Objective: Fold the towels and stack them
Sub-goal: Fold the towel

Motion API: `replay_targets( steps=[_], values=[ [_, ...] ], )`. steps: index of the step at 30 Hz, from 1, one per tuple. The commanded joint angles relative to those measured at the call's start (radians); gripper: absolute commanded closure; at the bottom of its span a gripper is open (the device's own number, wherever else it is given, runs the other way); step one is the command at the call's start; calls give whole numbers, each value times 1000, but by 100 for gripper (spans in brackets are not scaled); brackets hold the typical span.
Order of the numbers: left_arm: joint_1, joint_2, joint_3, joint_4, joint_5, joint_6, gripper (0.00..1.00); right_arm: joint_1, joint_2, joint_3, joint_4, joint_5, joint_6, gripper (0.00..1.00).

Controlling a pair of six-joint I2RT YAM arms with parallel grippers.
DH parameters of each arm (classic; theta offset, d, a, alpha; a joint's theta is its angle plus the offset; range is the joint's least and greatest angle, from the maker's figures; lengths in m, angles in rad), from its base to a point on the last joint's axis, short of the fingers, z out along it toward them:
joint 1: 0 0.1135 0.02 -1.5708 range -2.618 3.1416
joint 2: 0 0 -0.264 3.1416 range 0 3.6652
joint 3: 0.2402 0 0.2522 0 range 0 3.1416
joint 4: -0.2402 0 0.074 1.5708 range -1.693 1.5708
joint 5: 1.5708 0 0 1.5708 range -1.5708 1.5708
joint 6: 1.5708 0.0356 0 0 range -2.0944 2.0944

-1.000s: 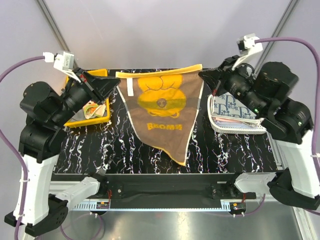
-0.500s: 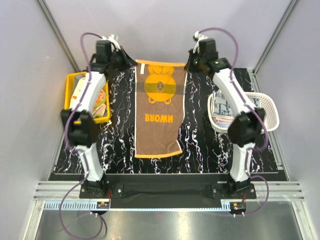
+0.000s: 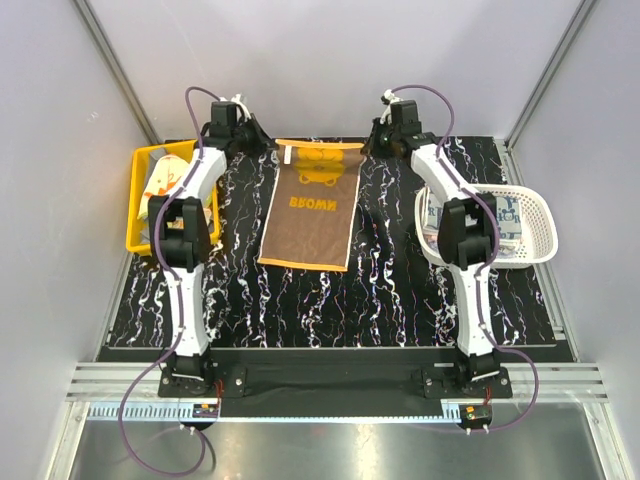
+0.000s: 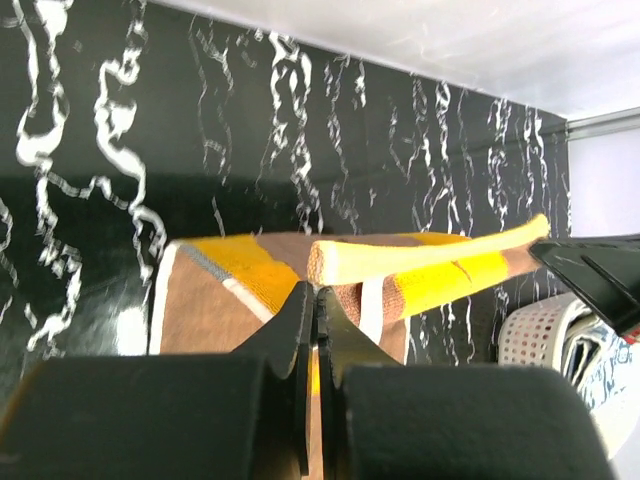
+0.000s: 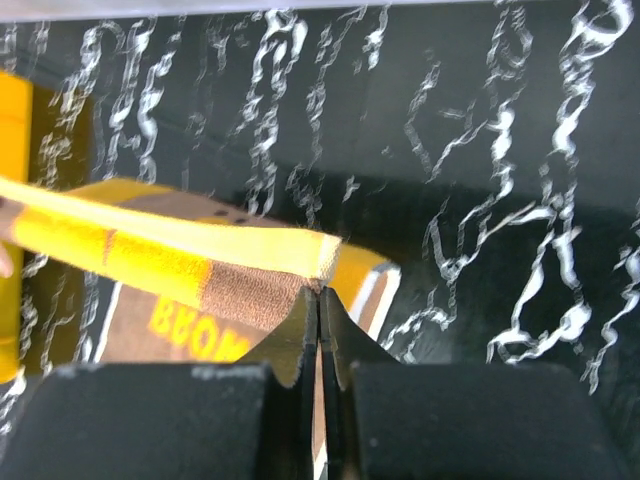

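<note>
A brown towel (image 3: 310, 215) with a yellow bear, yellow borders and bold yellow lettering lies lengthwise on the black marbled table (image 3: 400, 290). Its far edge is lifted and stretched between my two grippers at the back of the table. My left gripper (image 3: 270, 147) is shut on the far left corner, and the left wrist view shows the jaws (image 4: 315, 292) pinching the towel (image 4: 235, 265). My right gripper (image 3: 369, 147) is shut on the far right corner, its jaws (image 5: 320, 290) closed on the towel's (image 5: 150, 250) yellow hem.
A yellow bin (image 3: 133, 215) at the left holds crumpled light cloth (image 3: 165, 178). A white slotted basket (image 3: 541, 206) at the right holds a blue-white patterned towel (image 3: 508, 216). Both arms reach far across the table, on either side of the brown towel.
Both arms have stretched farther back and lower, carrying the towel's top edge away. The towel has gone from hanging to lying along the table.
</note>
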Motion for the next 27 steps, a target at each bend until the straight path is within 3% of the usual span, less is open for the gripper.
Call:
replay_targets(
  steps=[1, 12, 18, 27],
  values=[
    [32, -124, -81, 92, -68, 38, 100, -23, -160, -169, 103, -13, 26, 100],
    [19, -384, -543, 100, -223, 32, 100, 98, -424, -630, 189, 28, 41, 100],
    [-7, -496, -715, 101, -273, 6, 100, 143, -493, -756, 212, 55, 72, 100],
    [-41, -612, -846, 91, -336, 27, 100, 187, -608, -889, 201, 88, 95, 100]
  ],
)
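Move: Each hand holds an upper corner of the brown towel, and the towel's near edge, over which they are carrying it, lies flat. Its near left corner is about 30 cm back, 5 cm left and 15 cm below the left hand; its near right corner sits some 31 cm back, 5 cm left and 13 cm below the right. The yellow basket stands roughly 30 cm left and 9 cm back of the left hand; the white basket about 37 cm right and 18 cm back of the right. Both hands keep the towel's upper corners pinched in shut fingers and sweep back together some 17 cm towards its near edge, sinking about 5 cm and easing roughly 4 cm left, so that the held edge stays stretched between them above the half lying on the table. On the way both wrists tip their fingers about 10 degrees further down and turn slightly counter-clockwise, the left one also rolling its left side up, and both are slowing but still pulling back at the finish. ##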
